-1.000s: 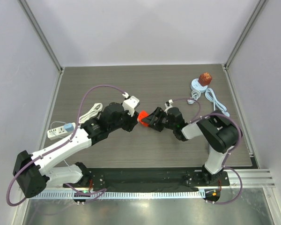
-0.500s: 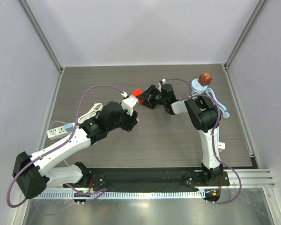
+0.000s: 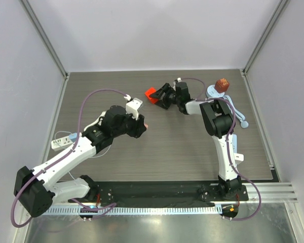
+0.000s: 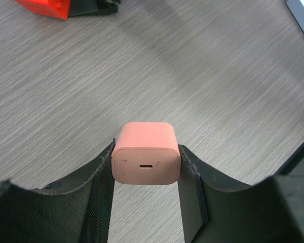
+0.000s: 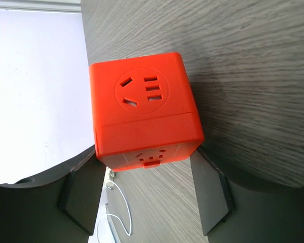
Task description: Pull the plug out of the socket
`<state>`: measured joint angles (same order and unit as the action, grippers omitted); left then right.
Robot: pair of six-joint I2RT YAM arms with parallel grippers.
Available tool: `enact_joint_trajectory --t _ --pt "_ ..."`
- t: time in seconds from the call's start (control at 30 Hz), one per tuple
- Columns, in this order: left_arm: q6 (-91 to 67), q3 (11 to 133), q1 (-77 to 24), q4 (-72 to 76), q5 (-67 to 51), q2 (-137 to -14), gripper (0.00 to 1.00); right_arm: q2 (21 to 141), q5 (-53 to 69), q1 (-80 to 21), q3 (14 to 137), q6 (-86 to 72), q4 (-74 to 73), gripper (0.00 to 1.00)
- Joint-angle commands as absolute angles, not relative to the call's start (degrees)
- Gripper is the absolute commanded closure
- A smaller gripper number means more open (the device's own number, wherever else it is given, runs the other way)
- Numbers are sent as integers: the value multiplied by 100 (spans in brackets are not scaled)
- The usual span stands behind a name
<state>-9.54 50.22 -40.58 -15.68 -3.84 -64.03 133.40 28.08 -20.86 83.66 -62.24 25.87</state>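
Note:
My left gripper is shut on the pink plug, a small rounded cube with a slot in its near face. It hangs well above the wood-grain table; in the top view the plug shows at the left gripper near the table's middle. The orange cube socket sits between the tips of my right gripper, its holes facing sideways and empty. In the top view the socket lies toward the back, left of the right gripper. Plug and socket are well apart.
A white power strip with a coiled white cable lies at the left edge. At the back right, a pale blue round base carries a brown object, beside a pale cable. Grey walls enclose the table.
Plug and socket met at the table's middle a second ago. The right gripper has since carried the socket toward the back, while the left gripper drew back slightly with the plug.

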Motion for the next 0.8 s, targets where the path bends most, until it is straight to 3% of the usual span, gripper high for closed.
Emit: enact_joint_trajectory --t 0.0,0.3,0.47,0.77 --pt "-1142 5133 -3850 -1204 -685 -6451 100 13316 2584 -2109 8183 -6267 2583 28" --pt "-1011 5133 -3770 -1257 -642 -6636 100 13359 2663 -2092 8086 -6258 2654 18" --pt "-870 5098 -3771 -1204 -939 -6785 100 13105 2690 -2083 7771 -6161 2602 6" --pt "-1230 5335 -3771 -1432 -1388 -7909 100 11050 1742 -2188 6066 -4574 908 4"
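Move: The red socket sits on the table between the right fingers, its middle about 2 cm ahead, 2 cm left and 1 cm below. The left hand, gripping the pink plug, has the bare table spot it is lowering towards some 17 cm straight beneath; from this hand the socket is about 26 cm ahead, 4 cm right and 15 cm down, the cream cord bundle roughly 9 cm ahead, 24 cm left. Right fingers release the red socket, then withdraw back-right about 8 cm; left lowers the held plug some 7 cm. ##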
